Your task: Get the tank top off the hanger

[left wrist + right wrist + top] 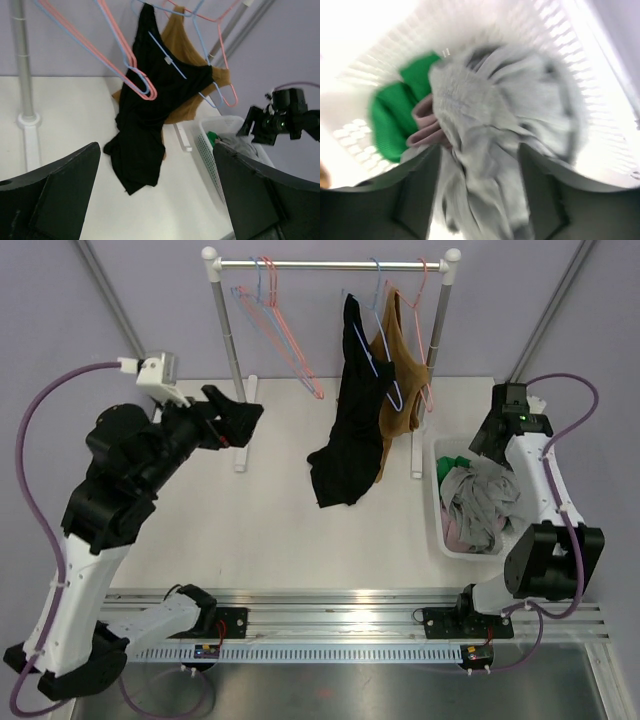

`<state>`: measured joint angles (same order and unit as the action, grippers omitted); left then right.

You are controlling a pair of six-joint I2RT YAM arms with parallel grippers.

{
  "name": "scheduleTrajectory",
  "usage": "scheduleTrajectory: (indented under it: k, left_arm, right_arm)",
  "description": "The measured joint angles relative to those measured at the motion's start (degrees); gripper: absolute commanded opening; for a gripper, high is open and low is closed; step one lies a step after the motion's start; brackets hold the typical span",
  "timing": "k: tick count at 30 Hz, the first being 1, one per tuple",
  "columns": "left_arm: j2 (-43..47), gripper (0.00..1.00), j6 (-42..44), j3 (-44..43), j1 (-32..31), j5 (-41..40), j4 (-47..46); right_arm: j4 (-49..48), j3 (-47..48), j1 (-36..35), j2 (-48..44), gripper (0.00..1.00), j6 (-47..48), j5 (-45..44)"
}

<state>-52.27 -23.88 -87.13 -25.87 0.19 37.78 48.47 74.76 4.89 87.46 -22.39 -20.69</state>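
A black tank top (350,430) (145,115) hangs off a blue hanger (385,375) (170,60) on the rack rail (330,263), with its lower end bunched on the table. Right behind it a brown tank top (400,380) (175,45) hangs on a pink hanger. My left gripper (243,410) (156,150) is raised left of the clothes, open and holding nothing. Over the white basket (437,500) my right gripper (482,445) (480,165) points down, jaws apart, with nothing between its fingers and the grey garment (495,125) lying in the basket below.
The basket (600,75) (205,145) at the right holds the grey garment (485,500), a green piece (455,462) (390,120) and a pink one (425,127). Empty pink and blue hangers (270,315) (115,55) hang at the rail's left. The rack's posts stand on white feet (27,122).
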Motion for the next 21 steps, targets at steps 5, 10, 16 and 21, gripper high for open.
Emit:
scheduleTrajectory:
  k: [5,10,16,21]
  left_arm:
    - [-13.4,0.99,0.3,-11.1,-10.1,-5.8,-0.3]
    - [-31.5,0.99,1.8,-25.4,-16.6,-13.0,-0.8]
    - [-49.5,0.99,2.7,-37.9,-19.6,-16.7,-3.9]
    - [-57.5,0.99,2.7,-39.3,-19.8,-18.0,-11.6]
  right_arm:
    - [4.3,8.7,0.0,-8.8,1.00,1.2,-1.2]
    - [1.8,5.5,0.1,-24.4,1.00,1.4,8.6]
    - [-1.2,-3.1,0.0,-40.0,0.99,-0.9,26.4]
    - [-4.0,-10.3,0.0,-44.1,1.00,-3.0,37.0]
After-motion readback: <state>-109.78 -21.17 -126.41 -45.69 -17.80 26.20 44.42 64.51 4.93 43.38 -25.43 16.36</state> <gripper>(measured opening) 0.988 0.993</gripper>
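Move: The black tank top on its blue hanger is the left hand's target, about 29 cm ahead, 23 cm to the right, its middle some 13 cm lower. The brown tank top hangs about 6 cm farther right of it and 2 cm beyond, at a similar height; the empty hangers are only 20 cm ahead of the hand, 8 cm right, slightly higher. For the right hand, the black tank top is roughly 15 cm ahead, 35 cm left and 13 cm up, while the just-dropped gray tank top lies 4 cm back, 2 cm left and 9 cm below. Swiftly to the right and forward, about 30 cm in all and sinking slightly near the end, the left hand sweeps past the empty hangers towards the blue hanger with the black tank top, fingers wide open, no touch visible. The right hand spreads its part-open fingers fully and rises out of the box, then swings left and back, its fingers tipping up from their downward slant by some 50 degrees of turn. ##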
